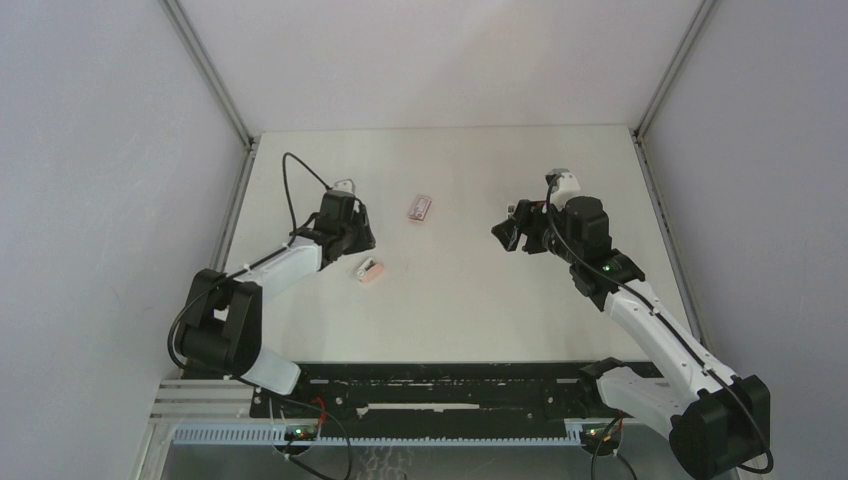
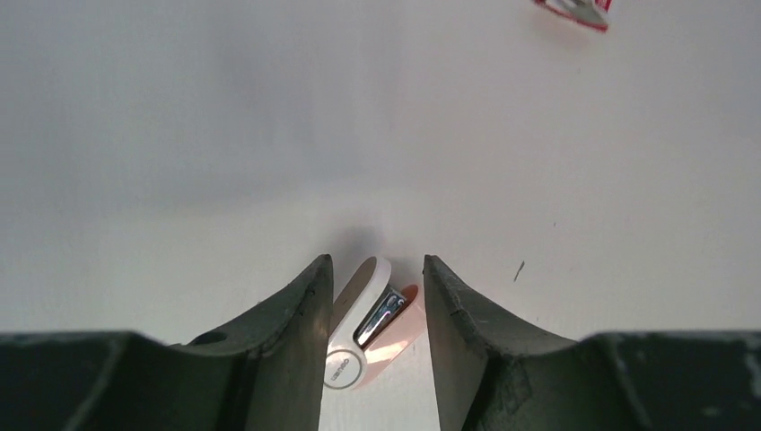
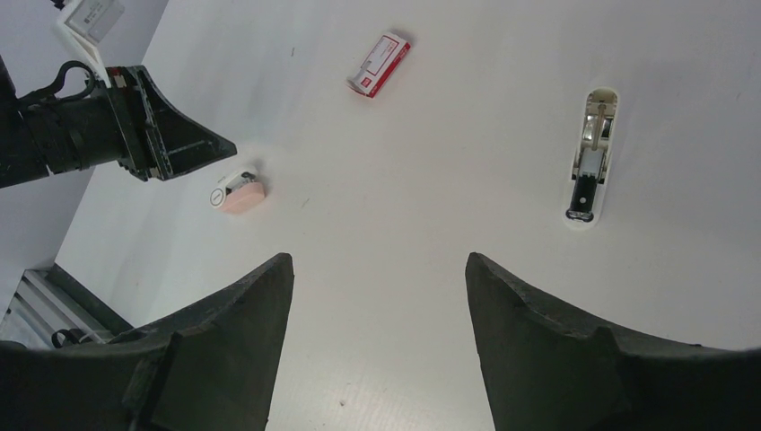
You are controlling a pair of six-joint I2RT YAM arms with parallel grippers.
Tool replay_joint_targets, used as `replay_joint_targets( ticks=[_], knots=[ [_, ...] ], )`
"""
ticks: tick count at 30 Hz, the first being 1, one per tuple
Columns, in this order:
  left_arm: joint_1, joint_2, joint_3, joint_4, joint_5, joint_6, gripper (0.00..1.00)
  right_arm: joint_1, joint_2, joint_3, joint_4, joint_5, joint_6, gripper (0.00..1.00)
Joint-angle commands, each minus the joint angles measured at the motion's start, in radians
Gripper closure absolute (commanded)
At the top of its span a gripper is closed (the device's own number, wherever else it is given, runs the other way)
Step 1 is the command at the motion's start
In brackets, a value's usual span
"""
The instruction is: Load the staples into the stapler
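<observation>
A small pink stapler (image 2: 363, 328) with a white top lies on the table, its top lifted and its metal channel showing. My left gripper (image 2: 372, 265) hangs over it, open, one finger on each side, the right one clear of it. From above, the stapler (image 1: 368, 270) lies just in front of the left gripper (image 1: 360, 238). The pink-red carton (image 1: 419, 207) of staples rests mid-table; the staples themselves are hidden. My right gripper (image 3: 377, 260) is open and empty, well to the right (image 1: 503, 235).
A second, white stapler (image 3: 592, 157) lies opened flat on the table, ahead and right of the right gripper. The carton (image 3: 379, 65) and pink stapler (image 3: 238, 193) lie to the left of it. Grey walls and metal rails enclose the table.
</observation>
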Motion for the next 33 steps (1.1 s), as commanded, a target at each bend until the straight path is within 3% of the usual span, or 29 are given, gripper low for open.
replay_joint_targets(
  ticks=[1, 11, 28, 33],
  knots=[
    [-0.004, -0.045, -0.01, -0.055, 0.09, 0.152, 0.54, 0.009, -0.022, 0.004, 0.024, -0.001, -0.007, 0.3],
    [-0.005, 0.023, 0.056, -0.153, 0.106, 0.171, 0.63, 0.015, -0.032, 0.004, 0.02, 0.0, -0.011, 0.3],
    [-0.004, 0.04, 0.053, -0.114, 0.077, 0.156, 0.73, 0.021, -0.013, 0.004, 0.043, -0.013, -0.007, 0.3],
    [-0.004, 0.066, 0.06, -0.105, 0.062, 0.154, 0.82, 0.022, -0.008, 0.005, 0.043, -0.017, -0.006, 0.3]
  ],
)
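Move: The pink-and-white stapler lies about 4 cm back from the left hand, 1 cm to its right and some 5 cm below. From that hand, the red-and-white staples box is about 9 cm ahead and 12 cm right, and a loose staple lies 3 cm back and 8 cm right, both near 6 cm below. From the idle right hand, the stapler is roughly 30 cm left, 2 cm ahead and 19 cm below. The left hand draws back about 4 cm, sinking 3 cm, and closes to pinch the stapler's white arm. ##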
